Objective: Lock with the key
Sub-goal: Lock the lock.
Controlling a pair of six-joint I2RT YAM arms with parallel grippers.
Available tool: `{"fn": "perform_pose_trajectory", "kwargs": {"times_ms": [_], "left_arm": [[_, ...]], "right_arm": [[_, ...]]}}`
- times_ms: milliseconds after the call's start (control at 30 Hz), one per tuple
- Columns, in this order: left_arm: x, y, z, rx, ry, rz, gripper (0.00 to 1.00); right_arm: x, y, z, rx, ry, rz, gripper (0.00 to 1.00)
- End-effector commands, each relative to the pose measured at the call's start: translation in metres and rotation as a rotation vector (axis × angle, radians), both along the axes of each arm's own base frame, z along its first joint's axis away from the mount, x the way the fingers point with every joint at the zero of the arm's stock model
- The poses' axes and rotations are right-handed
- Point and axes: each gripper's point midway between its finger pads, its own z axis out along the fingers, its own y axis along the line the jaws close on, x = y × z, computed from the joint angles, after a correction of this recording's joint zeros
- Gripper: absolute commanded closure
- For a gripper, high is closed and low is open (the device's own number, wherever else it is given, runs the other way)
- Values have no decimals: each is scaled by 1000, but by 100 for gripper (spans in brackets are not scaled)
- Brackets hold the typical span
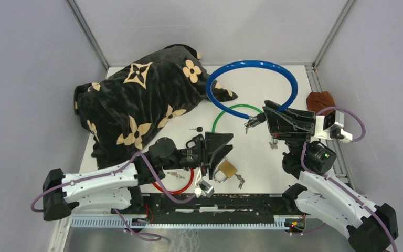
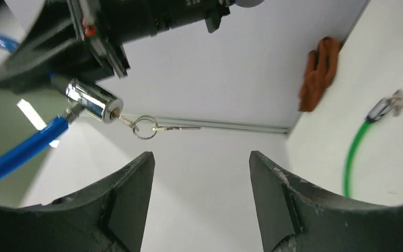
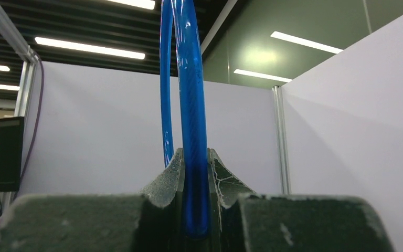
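Observation:
A blue cable lock [image 1: 252,73] arches over the back of the table. My right gripper [image 1: 268,119] is shut on its cable [image 3: 189,79], which runs up between the jaws of that gripper [image 3: 195,155]. The chrome lock cylinder [image 2: 93,100] has a key in its end, with a key ring [image 2: 145,127] and a second key [image 2: 178,127] hanging off it. The key bunch [image 1: 250,124] hangs left of the right gripper. My left gripper [image 1: 225,144] is open and empty, a short way left of the keys and not touching them. Its jaws [image 2: 200,157] stand wide apart below the ring.
A brass padlock [image 1: 225,169], a silver lock [image 1: 206,188], a red cable [image 1: 174,187] and loose keys [image 1: 240,181] lie near the front. A green cable lock [image 1: 231,111] and a black-headed key [image 1: 197,129] lie mid-table. A black flowered blanket [image 1: 136,100] covers the left; a brown cloth [image 1: 320,100] lies at right.

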Motion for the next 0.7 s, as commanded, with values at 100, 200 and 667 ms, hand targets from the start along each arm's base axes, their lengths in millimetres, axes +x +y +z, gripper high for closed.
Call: {"fn": "perform_pose_trajectory", "kwargs": {"times_ms": [100, 200, 667], "left_arm": [[9, 20, 15, 15, 1072, -101, 28], [12, 23, 47, -53, 1304, -198, 27], [-19, 10, 100, 57, 1653, -610, 25]], "right_arm": [[-52, 9, 30, -86, -269, 88, 100], [-62, 15, 30, -126, -321, 131, 100], [-87, 14, 33, -141, -416, 223, 100]]}}
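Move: The key in the blue cable lock is about 4 cm right and 6 cm above my open left hand, about 1 cm ahead. The lock cylinder is roughly 7 cm right, level fore and aft and 8 cm up; the cable loop's middle is some 5 cm forward, 7 cm right and 18 cm up. From my right hand, gripping the lock's cable end, that key lies about 7 cm left, 6 cm lower, level fore and aft. With fingers kept open and pointing right, I raise my left hand about 6.5 cm, bulging some 4 cm forward then coming back, and roll it over 90 degrees, its forward side turning down, to face the key. My right hand keeps its grip and brings the lock some 4.5 cm left and as far back, dipping its left side about 15 degrees. ##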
